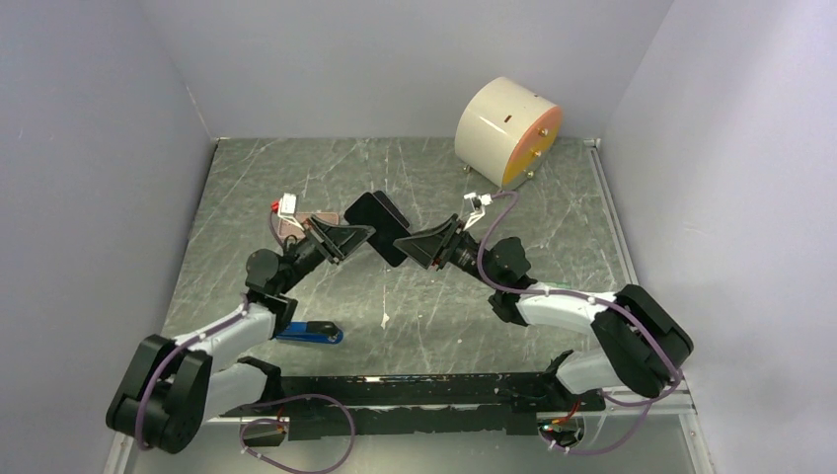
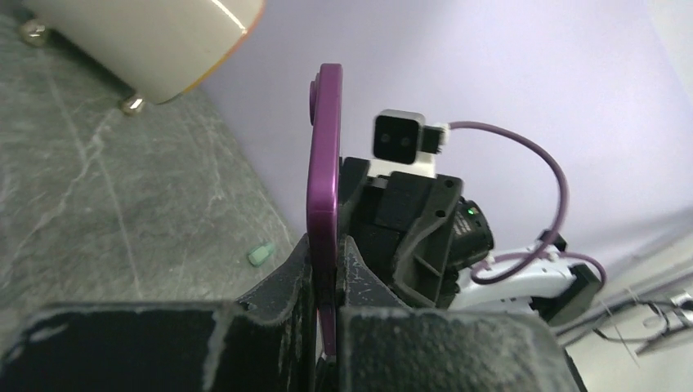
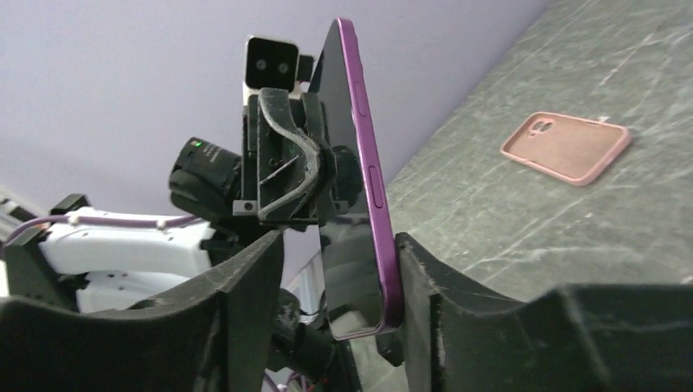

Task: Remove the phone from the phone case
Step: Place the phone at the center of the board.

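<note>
A purple phone (image 1: pixel 380 222) with a black screen is held tilted, screen up, above the table between my two grippers. My left gripper (image 1: pixel 355 237) is shut on its lower edge; in the left wrist view the purple phone (image 2: pixel 324 163) is pinched tight between the fingers (image 2: pixel 327 278). My right gripper (image 1: pixel 410 244) is open around the phone's other end. In the right wrist view the phone (image 3: pixel 359 204) touches one finger (image 3: pixel 417 278) and a gap stands to the other. The empty pink case (image 3: pixel 565 145) lies flat on the table, also behind the left wrist (image 1: pixel 291 229).
A white cylinder with an orange face (image 1: pixel 508 118) stands at the back right, also in the left wrist view (image 2: pixel 147 33). A blue tool (image 1: pixel 309 333) lies by the left arm. A small green piece (image 2: pixel 261 254) lies on the table. Grey walls enclose three sides.
</note>
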You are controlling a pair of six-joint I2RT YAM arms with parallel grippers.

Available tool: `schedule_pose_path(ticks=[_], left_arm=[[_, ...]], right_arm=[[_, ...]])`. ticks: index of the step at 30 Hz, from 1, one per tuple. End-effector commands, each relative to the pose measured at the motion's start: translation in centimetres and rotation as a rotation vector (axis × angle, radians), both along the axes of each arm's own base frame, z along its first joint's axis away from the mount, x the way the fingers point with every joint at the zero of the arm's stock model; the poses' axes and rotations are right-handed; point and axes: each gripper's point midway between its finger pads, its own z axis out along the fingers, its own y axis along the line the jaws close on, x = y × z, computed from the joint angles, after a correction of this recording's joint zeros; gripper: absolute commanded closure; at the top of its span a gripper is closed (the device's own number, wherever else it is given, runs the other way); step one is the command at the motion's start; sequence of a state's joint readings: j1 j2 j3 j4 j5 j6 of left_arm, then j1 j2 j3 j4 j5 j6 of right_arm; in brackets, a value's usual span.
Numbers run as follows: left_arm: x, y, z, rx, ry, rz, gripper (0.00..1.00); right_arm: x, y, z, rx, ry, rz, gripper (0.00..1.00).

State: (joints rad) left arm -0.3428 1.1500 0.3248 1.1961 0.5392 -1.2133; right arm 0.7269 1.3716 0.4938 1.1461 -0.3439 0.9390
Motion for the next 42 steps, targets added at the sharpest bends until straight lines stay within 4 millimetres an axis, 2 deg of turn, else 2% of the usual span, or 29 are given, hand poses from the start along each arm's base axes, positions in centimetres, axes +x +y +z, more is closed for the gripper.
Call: schedule_pose_path(ticks=[1, 7, 13, 20, 26, 28, 31, 36, 42], left_arm=[[1.9, 2.3, -1.5, 0.017, 0.078, 0.199, 0.97], [2.9, 5.5, -4.1, 0.065, 0.239, 0.398, 0.97], [3.3, 9.5, -6.9, 0.058, 0.386, 0.585, 0.97], [4.3, 13.1, -10.4, 0.004, 0.571, 0.672, 0.97], [4.6, 16.4, -13.6, -0.025, 0.706, 0.809, 0.97], [4.6, 17.0, -14.2, -0.027, 0.738, 0.831, 0.98], [5.0, 17.9, -14.8, -0.018, 0.777, 0.877, 0.98], [5.6, 18.4, -16.2, -0.033, 0.847, 0.901, 0.97], [6.2, 19.5, -17.7, -0.040, 0.871, 0.964, 0.97]], right_arm=[[0.5, -1.0, 2.7, 0.006, -0.097, -0.083, 0.42], [1.3, -2.7, 1.0, -0.096, -0.083, -0.174, 0.28], [2.9, -7.4, -0.2, -0.182, -0.080, -0.359, 0.11], [3.0, -12.5, -1.1, -0.243, -0.081, -0.532, 0.02], [3.0, -16.4, -1.5, -0.295, -0.084, -0.689, 0.01], [2.9, -17.3, -1.7, -0.299, -0.082, -0.730, 0.01], [2.9, -17.9, -1.8, -0.298, -0.083, -0.757, 0.01], [3.1, -17.7, -2.5, -0.322, -0.070, -0.749, 0.01], [3.0, -17.9, -2.5, -0.341, -0.086, -0.753, 0.01]])
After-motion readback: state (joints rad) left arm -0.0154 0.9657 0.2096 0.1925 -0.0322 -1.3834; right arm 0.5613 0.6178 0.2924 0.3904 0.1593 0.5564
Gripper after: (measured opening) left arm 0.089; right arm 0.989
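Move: My left hand already grips the purple-edged phone. The bare marble I take it to, between the pink phone case and the stapler, lies about 14 cm left, 3 cm ahead and 27 cm below. On the same tabletop the case is some 15 cm left and 16 cm ahead, the stapler 12 cm left and 10 cm back, and the spare phone 19 cm ahead and 4 cm right. From my half-open right hand, the bare spot lies 20 cm left, 5 cm ahead, 26 cm below. I keep the phone pinched in my left hand and carry it left and down, about 18 cm across and 20 cm lower, a little forward too, swinging the fingers from pointing rightward to straight ahead and tipping them down. Meanwhile my right hand finishes opening and backs off some 17 cm to the right, turning about 40 degrees clockwise. ##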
